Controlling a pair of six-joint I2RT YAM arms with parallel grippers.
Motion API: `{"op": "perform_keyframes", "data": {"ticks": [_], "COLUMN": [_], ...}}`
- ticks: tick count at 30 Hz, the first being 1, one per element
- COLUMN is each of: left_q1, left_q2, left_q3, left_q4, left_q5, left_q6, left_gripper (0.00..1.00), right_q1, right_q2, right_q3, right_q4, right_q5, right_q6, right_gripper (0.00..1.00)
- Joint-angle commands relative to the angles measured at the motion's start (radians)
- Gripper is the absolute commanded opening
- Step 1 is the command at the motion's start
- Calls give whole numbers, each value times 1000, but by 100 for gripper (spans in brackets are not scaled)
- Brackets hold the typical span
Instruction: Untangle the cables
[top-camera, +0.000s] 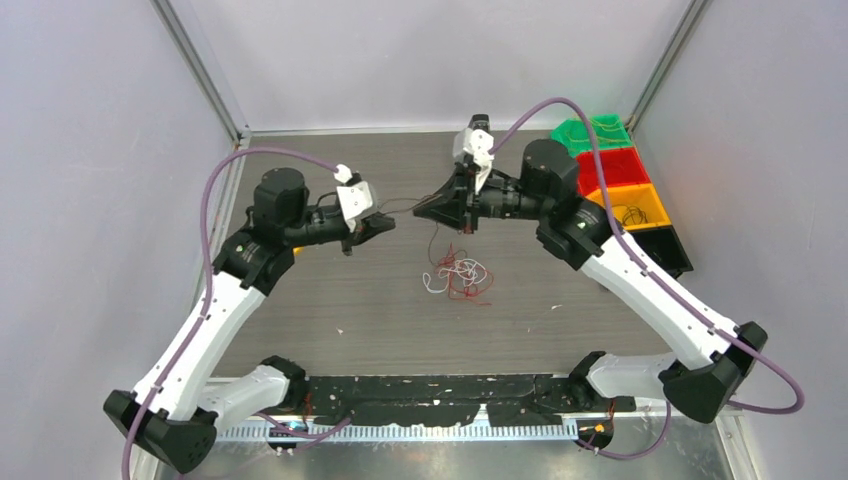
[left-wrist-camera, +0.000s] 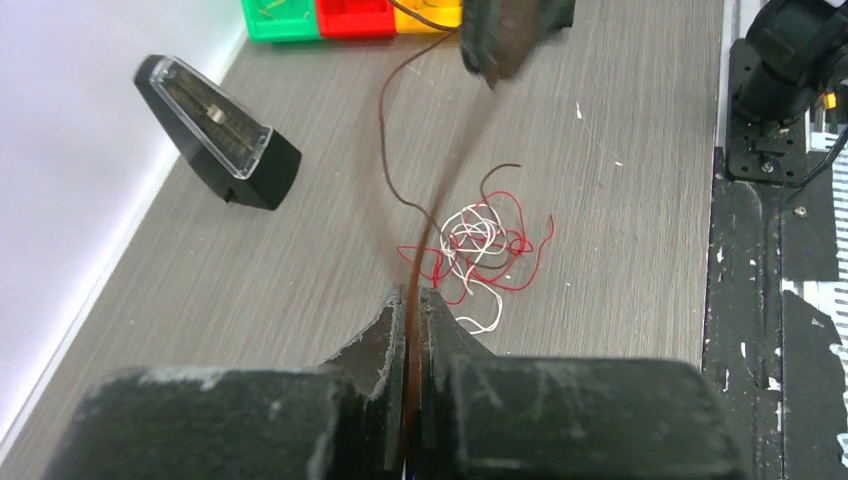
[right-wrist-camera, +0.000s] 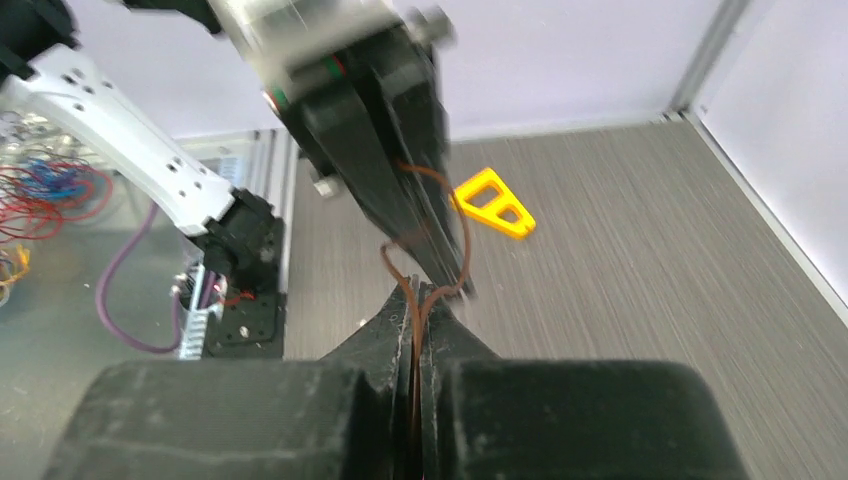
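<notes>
The cables are a small tangle (top-camera: 460, 275) of red, white and dark brown wires lying on the table between the arms, also seen in the left wrist view as the tangle (left-wrist-camera: 482, 245). One dark brown cable (top-camera: 404, 206) is stretched in the air above it. My left gripper (top-camera: 385, 225) (left-wrist-camera: 412, 295) is shut on one end of it. My right gripper (top-camera: 422, 208) (right-wrist-camera: 420, 295) is shut on the other part, where the brown cable (right-wrist-camera: 466, 240) loops out of the jaws. A thin strand (left-wrist-camera: 381, 120) hangs from the right gripper towards the tangle.
A row of bins stands at the back right: green (top-camera: 595, 133), red (top-camera: 612, 165), yellow (top-camera: 630, 205) with dark wires in it, and black (top-camera: 660, 248). A black wedge-shaped block (left-wrist-camera: 220, 135) lies by the back wall. A yellow triangular piece (right-wrist-camera: 492, 203) lies on the table.
</notes>
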Motion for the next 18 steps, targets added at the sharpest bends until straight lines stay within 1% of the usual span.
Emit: {"op": "perform_keyframes", "data": {"ticks": [1,2,3,4,5,6,7,8,11,14,15,18], "left_q1": [42,45,45,45,45,45,44,44,39,36,35,30], "left_q2": [-67,-70,-69,-67,-59,-50,-36,-23,12,32,35,46], "left_q3": [58,69,80,94,109,128,149,169,222,254,265,283], "left_q4": [14,-9,-38,-61,-83,-105,-139,-162,-203,-225,-239,-265], "left_q5": [70,74,80,88,96,105,114,126,152,139,136,86], "left_q6": [-45,-37,-23,-13,-9,-3,-2,-2,-3,-3,9,30], "left_gripper": [0,0,0,0,0,0,0,0,0,0,0,0], "right_q1": [-106,-137,-155,-159,-161,-162,-162,-161,-129,-93,-78,-60], "right_q2": [-88,-101,-106,-112,-113,-115,-115,-113,-92,-37,-17,15], "right_q3": [-38,-44,-49,-39,-29,-4,10,40,98,173,184,237], "right_q4": [-151,-194,-289,-340,-432,-467,-510,-520,-486,-438,-396,-332], "right_q5": [-11,-15,-17,-18,-24,-27,-32,-39,-46,-56,-59,-114], "right_q6": [-67,-129,-214,-263,-340,-367,-392,-398,-351,-285,-239,-163], "right_gripper": [12,33,46,69,76,89,96,98,95,95,95,95]}}
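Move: Both grippers already pinch the brown cable in the air. The right gripper is roughly 6 cm to the left gripper's right, 2 cm back and 7 cm above it. The red-and-white tangle lies on the table about 14 cm to the left gripper's right, 4 cm ahead and 30 cm below; from the right gripper it is some 8 cm right, 6 cm ahead and 37 cm down. Open the right gripper wide to let go of the brown cable while pulling it quickly right and down, about 7 cm and 6 cm, fingertips dipping some 15 degrees; then bring it part-way back up and left with the jaws open. Meanwhile keep the left gripper shut on the cable and raise it about 5 cm, drawing it slightly back. ##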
